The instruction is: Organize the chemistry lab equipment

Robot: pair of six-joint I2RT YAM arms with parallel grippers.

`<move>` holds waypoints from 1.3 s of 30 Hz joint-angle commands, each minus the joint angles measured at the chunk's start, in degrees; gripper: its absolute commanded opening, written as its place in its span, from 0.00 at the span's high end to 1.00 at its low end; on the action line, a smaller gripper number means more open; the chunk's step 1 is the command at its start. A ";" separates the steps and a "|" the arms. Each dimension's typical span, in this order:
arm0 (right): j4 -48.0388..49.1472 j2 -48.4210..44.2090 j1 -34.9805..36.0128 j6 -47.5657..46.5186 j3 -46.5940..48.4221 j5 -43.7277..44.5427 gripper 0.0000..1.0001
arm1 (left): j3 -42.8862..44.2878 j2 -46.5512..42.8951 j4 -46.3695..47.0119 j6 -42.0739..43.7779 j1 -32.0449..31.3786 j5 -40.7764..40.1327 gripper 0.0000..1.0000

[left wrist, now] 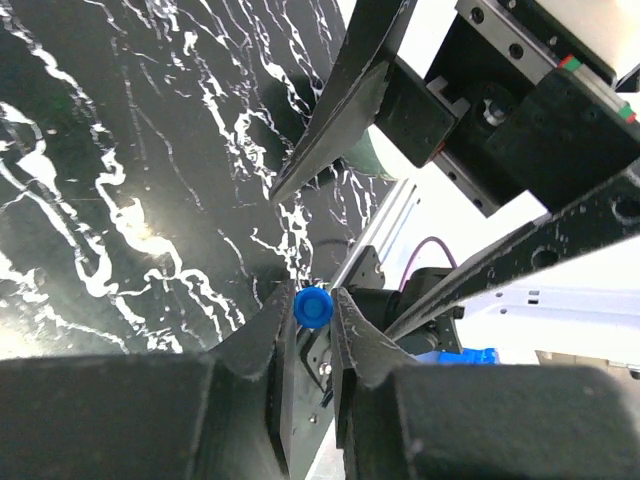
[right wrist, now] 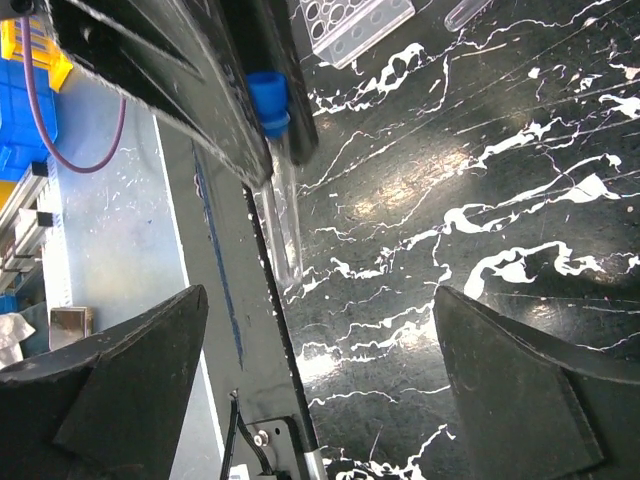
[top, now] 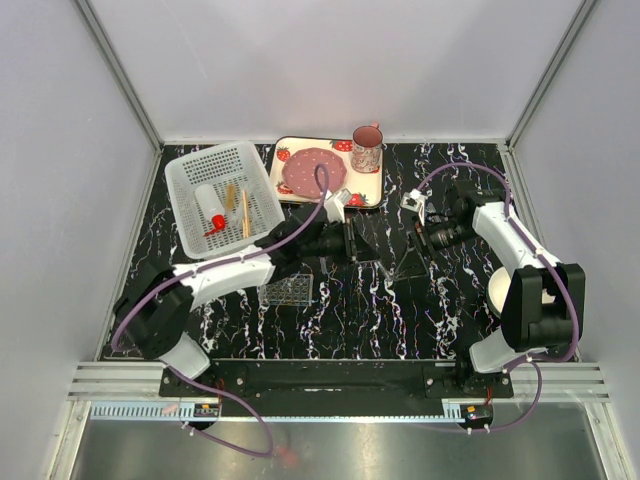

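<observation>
My left gripper (left wrist: 312, 318) is shut on the blue cap of a thin blue-tipped tube (left wrist: 312, 305). In the right wrist view the clear body of this tube (right wrist: 281, 215) hangs below its cap, over the black marbled table. My right gripper (right wrist: 320, 375) faces it with its jaws wide apart and nothing between them. Both grippers meet above the table's middle, the left (top: 352, 240) beside the right (top: 420, 240). The clear grid tube rack (top: 287, 290) lies under the left arm. A white basket (top: 190, 175) at the back left holds the red-capped bottle (top: 213, 222) and wooden sticks (top: 245, 212).
A strawberry-printed tray (top: 280, 165) with a pink plate (top: 312, 172) and a mug (top: 366, 148) stands at the back centre. A cream bowl (top: 497, 290) shows partly behind the right arm. Another clear tube (right wrist: 465, 12) lies near the rack (right wrist: 355, 25).
</observation>
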 commanded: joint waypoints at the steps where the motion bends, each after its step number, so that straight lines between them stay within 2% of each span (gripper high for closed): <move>1: 0.98 -2.79 0.35 -0.01 -0.05 0.32 0.00 | -4.16 -7.71 -0.91 4.20 1.43 -4.83 0.98; 4: 3.52 -3.85 0.26 1.83 -0.76 2.25 0.00 | -7.50 -13.95 -7.05 8.59 2.22 -11.59 0.98; 9: 7.66 -4.82 0.17 5.53 -2.34 6.04 0.00 | -12.77 -25.44 -18.23 16.06 2.83 -29.61 0.98; 11: 8.01 -4.64 0.26 5.71 -2.25 6.39 0.00 | -14.35 -28.27 -22.28 17.21 3.19 -37.05 0.97; 17: 8.01 -4.20 0.17 5.79 -2.34 6.66 0.00 | -18.49 -34.35 -28.44 18.62 4.59 -50.52 0.97; 24: 8.10 -4.03 0.17 5.79 -2.43 6.92 0.00 | -21.13 -36.11 -29.32 18.62 5.47 -56.96 0.96; 39: 8.01 -3.06 0.17 5.79 -2.52 7.27 0.00 | -23.85 -36.11 -29.93 18.54 5.83 -57.49 0.96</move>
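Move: My left hand already holds the blue-capped test tube by its cap. The clear rack it is meant for stands about 22 cm to that hand's left, roughly 1 cm farther out and some 16 cm below. The spare tube lies about 10 cm ahead, 12 cm left; the white basket's middle is some 26 cm ahead and 38 cm left. From my right hand the rack is about 31 cm left, 2 cm ahead and 13 cm down. Keeping its pinch on the cap, my left hand carries the tube about 27 cm left, away from my open right hand, level at first and then sinking some 7 cm at the rack's left end. On the way it swings counter-clockwise by around 70 degrees, so the fingers that pointed right now point forward and down. My right hand stays open and shifts only about 2 cm. ##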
